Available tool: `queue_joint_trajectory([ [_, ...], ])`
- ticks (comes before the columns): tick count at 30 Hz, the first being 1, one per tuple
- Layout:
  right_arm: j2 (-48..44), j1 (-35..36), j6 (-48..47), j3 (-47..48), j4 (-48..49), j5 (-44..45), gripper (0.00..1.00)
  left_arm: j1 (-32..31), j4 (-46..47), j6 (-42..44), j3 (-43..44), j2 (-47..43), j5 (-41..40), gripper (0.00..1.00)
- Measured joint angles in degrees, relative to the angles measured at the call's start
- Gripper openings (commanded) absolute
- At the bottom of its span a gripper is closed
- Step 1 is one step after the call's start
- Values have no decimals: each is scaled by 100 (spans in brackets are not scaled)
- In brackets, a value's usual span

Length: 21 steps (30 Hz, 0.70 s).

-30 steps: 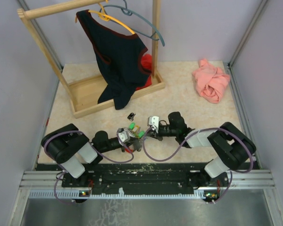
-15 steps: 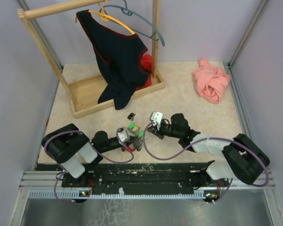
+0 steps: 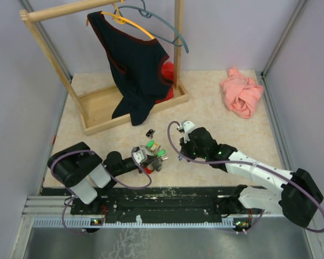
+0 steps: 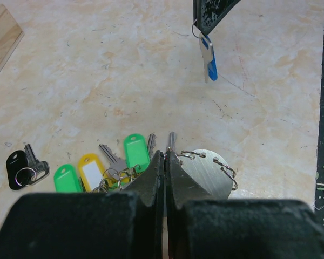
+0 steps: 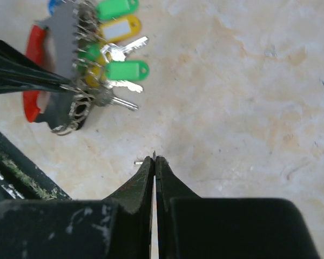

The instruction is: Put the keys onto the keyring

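Note:
My left gripper (image 4: pixel 166 154) is shut on the edge of the keyring (image 4: pixel 208 172), a round silvery plate with small wire rings along its rim. Several keys (image 4: pixel 132 154) with green and yellow tags hang from it and lie fanned on the table. In the right wrist view the keyring (image 5: pixel 62 59) and those keys (image 5: pixel 119 54) sit at the upper left. My right gripper (image 5: pixel 154 159) is shut on the wire ring of a blue-tagged key (image 4: pixel 208 56), which dangles above the table beyond the keyring. A black-tagged key (image 4: pixel 21 168) lies loose behind the keyring.
A wooden clothes rack (image 3: pixel 97 110) with a dark top (image 3: pixel 135 59) on a hanger stands at the back left. A pink cloth (image 3: pixel 242 94) lies at the back right. The black base rail (image 3: pixel 167 195) runs along the near edge.
My right arm has drawn back to the right, away from the left gripper and the key bunch, its gripper still shut. The left gripper has stayed put.

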Motion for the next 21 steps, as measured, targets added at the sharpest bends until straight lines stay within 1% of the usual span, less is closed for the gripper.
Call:
queue_joint_trajectory([
  [4,562,0,345,210,-391,485,0,0,9,-2,-13,0,-13,1],
  [7,1145,0,492,286,-313,822,0,0,11,-4,-35,0,-22,1],
  [16,2240,-2,422,361,831,1403,0,0,11,-20,-37,0,-46,1],
  [21,2564,-26,197,328,1657,1534,0,0,11,-20,-37,0,-50,1],
])
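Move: The right gripper already pinches the blue-tagged key by its small ring, hanging free. The bare table spot for it lies about 7 cm ahead of this hand, neither left nor right, and 9 cm below. The tagged keys on the keyring are some 10 cm to its left and 3 cm ahead; the loose black-tagged key is 12 cm left, 13 cm ahead. From the left gripper, which holds the keyring, the spot is about 8 cm ahead and 11 cm right. Bring the right gripper down and forward at once, about 7 cm each way, sinking fastest at first, so the dangling blue-tagged key comes down onto the bare table. Turn the wrist some 15 degrees on the way, mostly clockwise. Keep the right fingers shut on its ring, and hold the keyring still with the left gripper. ##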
